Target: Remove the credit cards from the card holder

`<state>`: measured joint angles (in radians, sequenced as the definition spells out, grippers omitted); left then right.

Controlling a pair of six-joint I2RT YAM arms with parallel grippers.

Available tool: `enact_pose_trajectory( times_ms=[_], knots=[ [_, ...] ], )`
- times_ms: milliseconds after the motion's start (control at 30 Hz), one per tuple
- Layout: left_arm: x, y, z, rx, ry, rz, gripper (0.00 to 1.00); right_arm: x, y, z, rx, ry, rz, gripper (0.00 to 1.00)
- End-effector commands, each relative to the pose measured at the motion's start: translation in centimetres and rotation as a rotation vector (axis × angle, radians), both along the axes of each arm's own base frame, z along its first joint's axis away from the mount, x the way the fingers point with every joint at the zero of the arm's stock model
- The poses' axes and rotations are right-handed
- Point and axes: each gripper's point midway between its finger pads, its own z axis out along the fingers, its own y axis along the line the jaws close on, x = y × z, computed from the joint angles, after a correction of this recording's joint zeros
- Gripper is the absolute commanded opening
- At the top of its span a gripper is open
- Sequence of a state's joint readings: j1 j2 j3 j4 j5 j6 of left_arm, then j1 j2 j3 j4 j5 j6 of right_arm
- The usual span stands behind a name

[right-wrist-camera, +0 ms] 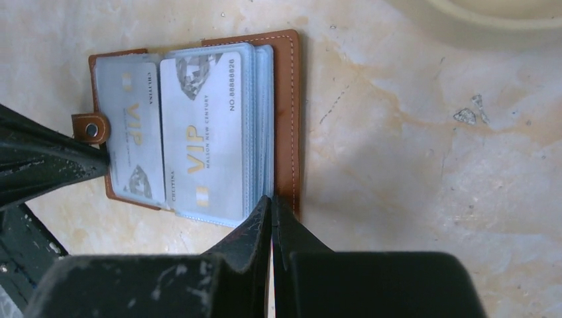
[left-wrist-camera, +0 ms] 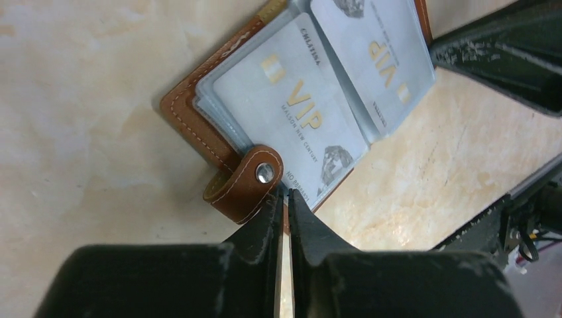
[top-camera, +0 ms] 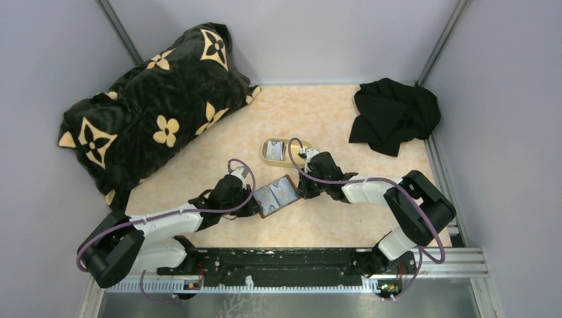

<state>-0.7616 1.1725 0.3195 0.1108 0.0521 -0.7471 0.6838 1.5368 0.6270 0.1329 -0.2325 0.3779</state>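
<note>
The card holder [top-camera: 276, 195] lies open on the table, brown outside with clear blue-grey sleeves. Two silver "VIP" credit cards [left-wrist-camera: 298, 112] [left-wrist-camera: 381, 56] show in the top sleeves, and both show again in the right wrist view [right-wrist-camera: 199, 126] [right-wrist-camera: 129, 126]. My left gripper [left-wrist-camera: 286, 199] is shut on the holder's brown edge, just beside its snap strap [left-wrist-camera: 248, 182]. My right gripper [right-wrist-camera: 272, 202] is shut, with nothing seen between its jaws. Its tips sit at the opposite panel's near edge, where the sleeves meet the brown cover [right-wrist-camera: 286, 119].
A tan oval tray [top-camera: 268, 156] stands just behind the holder with a pale flat thing in it. A black cushion with tan flowers [top-camera: 152, 112] fills the back left. A black cloth [top-camera: 394, 116] lies at the back right. Grey walls close in three sides.
</note>
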Motion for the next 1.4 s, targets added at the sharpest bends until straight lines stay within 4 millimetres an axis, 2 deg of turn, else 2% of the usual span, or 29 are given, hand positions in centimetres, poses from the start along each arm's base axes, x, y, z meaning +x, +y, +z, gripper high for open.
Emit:
enact_pose_trajectory(
  times_ms=[0, 200, 367, 467, 600, 867, 933, 1000, 1200, 1267, 1367],
  knots=[
    [1.7, 0.5, 0.6, 0.057, -0.034, 0.011, 0.12, 0.1, 0.8, 2.2, 0.082, -0.033, 0.005, 0.00],
    [3.5, -0.9, 3.2, 0.024, -0.092, -0.001, 0.16, 0.3, 0.6, 3.5, 0.085, -0.059, -0.004, 0.00],
    [3.8, -3.9, 6.0, -0.110, -0.104, -0.070, 0.32, 1.7, 1.2, 5.5, 0.089, -0.108, -0.008, 0.00],
    [3.5, -4.9, 6.4, -0.167, -0.092, -0.089, 0.35, 2.4, 1.4, 5.7, 0.080, -0.112, -0.011, 0.00],
    [3.4, -4.4, 6.5, -0.154, -0.087, -0.068, 0.35, 2.7, 1.4, 5.6, 0.087, -0.110, -0.017, 0.00],
    [3.7, -0.9, 6.7, -0.011, -0.106, 0.034, 0.35, 3.1, 1.4, 3.1, 0.068, -0.073, -0.017, 0.00],
    [3.4, -0.7, 6.9, -0.025, -0.122, 0.026, 0.36, 3.4, 0.9, 2.5, 0.045, -0.075, -0.032, 0.00],
    [3.0, -1.4, 7.2, -0.077, -0.134, -0.005, 0.36, 3.5, 0.5, 2.2, 0.032, -0.074, -0.044, 0.00],
    [2.2, -6.1, 9.3, -0.371, -0.214, -0.160, 0.37, 3.5, -0.3, 1.4, 0.017, -0.061, -0.056, 0.00],
    [2.6, -6.8, 9.5, -0.414, -0.232, -0.171, 0.37, 3.2, -0.2, 1.0, 0.023, -0.047, -0.051, 0.00],
    [3.1, -7.4, 8.4, -0.427, -0.215, -0.160, 0.36, 2.8, -0.2, 0.7, 0.032, -0.034, -0.047, 0.00]
  ],
)
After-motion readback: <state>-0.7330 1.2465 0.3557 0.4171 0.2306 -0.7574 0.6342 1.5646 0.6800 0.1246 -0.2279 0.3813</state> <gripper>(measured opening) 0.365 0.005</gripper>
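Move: The open card holder lies tilted between the hands at about fingertip height, its middle some 5 cm ahead and 6 cm right of the left hand, and 1 cm back and 8 cm left of the right hand. Its clasp is about 2 cm straight ahead of the left hand; the card in its right half is 1 cm ahead and 5 cm left of the right hand. The tray's middle is roughly 15 cm ahead and 5 cm left of the right hand. The left hand, its nearly shut tips at the holder's clasp-side edge, pushes forward about 3 cm against it, then comes off upward, the fingers opening to about a third and the hand swinging right to end some 5 cm higher and 5 cm to the right over the holder's near side, its left side rolled down some 15 degrees. The shut right fingers lift about 4 cm from the holder's right cover edge and come back down by the right card's sleeve edge, finishing 2.5 cm farther forward. ##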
